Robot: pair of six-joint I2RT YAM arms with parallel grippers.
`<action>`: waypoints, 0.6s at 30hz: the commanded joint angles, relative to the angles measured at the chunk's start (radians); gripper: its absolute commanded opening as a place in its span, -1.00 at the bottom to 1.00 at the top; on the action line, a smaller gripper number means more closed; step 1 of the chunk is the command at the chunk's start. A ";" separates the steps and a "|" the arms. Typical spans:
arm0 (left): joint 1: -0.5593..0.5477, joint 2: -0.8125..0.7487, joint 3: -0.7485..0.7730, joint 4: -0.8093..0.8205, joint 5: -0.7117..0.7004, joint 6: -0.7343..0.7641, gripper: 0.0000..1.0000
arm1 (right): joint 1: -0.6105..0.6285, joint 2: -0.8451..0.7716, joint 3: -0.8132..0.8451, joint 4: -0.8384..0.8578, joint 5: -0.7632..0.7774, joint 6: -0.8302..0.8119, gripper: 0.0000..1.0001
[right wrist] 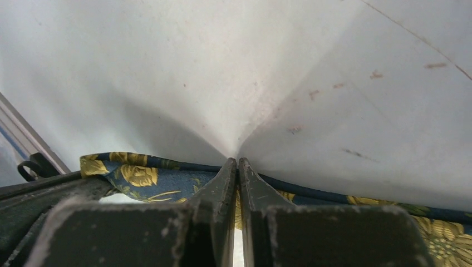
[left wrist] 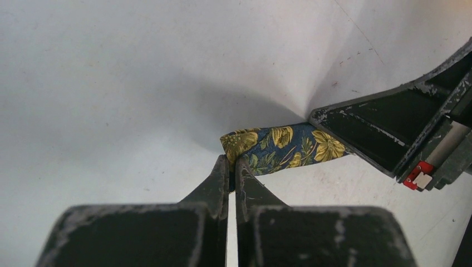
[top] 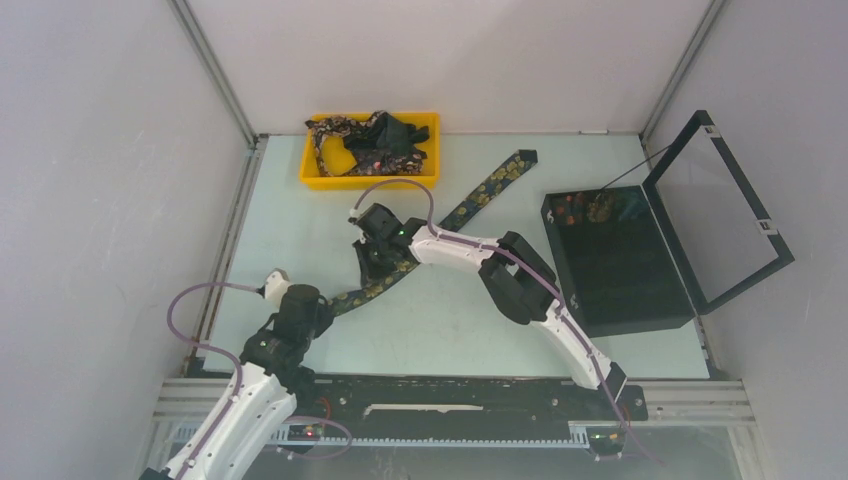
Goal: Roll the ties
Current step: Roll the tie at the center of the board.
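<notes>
One tie (top: 490,185), dark blue with yellow flowers, lies stretched diagonally across the table from the back right towards the front left. My left gripper (top: 325,305) is shut on its near end; in the left wrist view the fingertips (left wrist: 225,167) pinch the folded tip of the tie (left wrist: 278,146). My right gripper (top: 372,272) is shut on the same tie a little further along. In the right wrist view its jaws (right wrist: 238,162) close over the edge of the fabric (right wrist: 139,175). More ties (top: 365,135) lie heaped in the tray.
A yellow tray (top: 312,180) stands at the back of the table. A black hinged box (top: 620,275) with its lid raised sits at the right. The right gripper's body (left wrist: 401,125) shows close by in the left wrist view. Metal frame rails run along the table's edges.
</notes>
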 commanded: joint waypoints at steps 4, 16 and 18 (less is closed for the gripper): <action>0.005 -0.003 0.028 -0.015 -0.034 0.021 -1.00 | -0.005 -0.101 -0.027 -0.011 0.060 -0.070 -0.81; 0.004 0.013 0.074 -0.058 -0.032 0.017 -1.00 | 0.030 -0.200 -0.092 0.061 -0.013 -0.073 -0.77; 0.006 0.008 0.077 -0.061 -0.030 0.015 -1.00 | 0.045 -0.181 -0.095 0.074 -0.031 -0.060 -0.78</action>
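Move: At the right hand's closed fingertips, the tie runs beneath them at table level. Its near end, pinched in the left fingers, is some 8 cm to the left and 5 cm back at about that height. The far end lies roughly 31 cm ahead and 36 cm to the right, and the yellow tray about 30 cm straight out and 3 cm left. For the left hand, the near end is right between its fingers. Coming free of the tie, the right hand first slips about 1 cm left at table level towards the left fingers, then rises nearly straight up, some 6 cm, fingers still practically shut and the wrist tilting slightly. The left hand keeps its pinch on the tie's near end and eases back barely half a centimetre. ##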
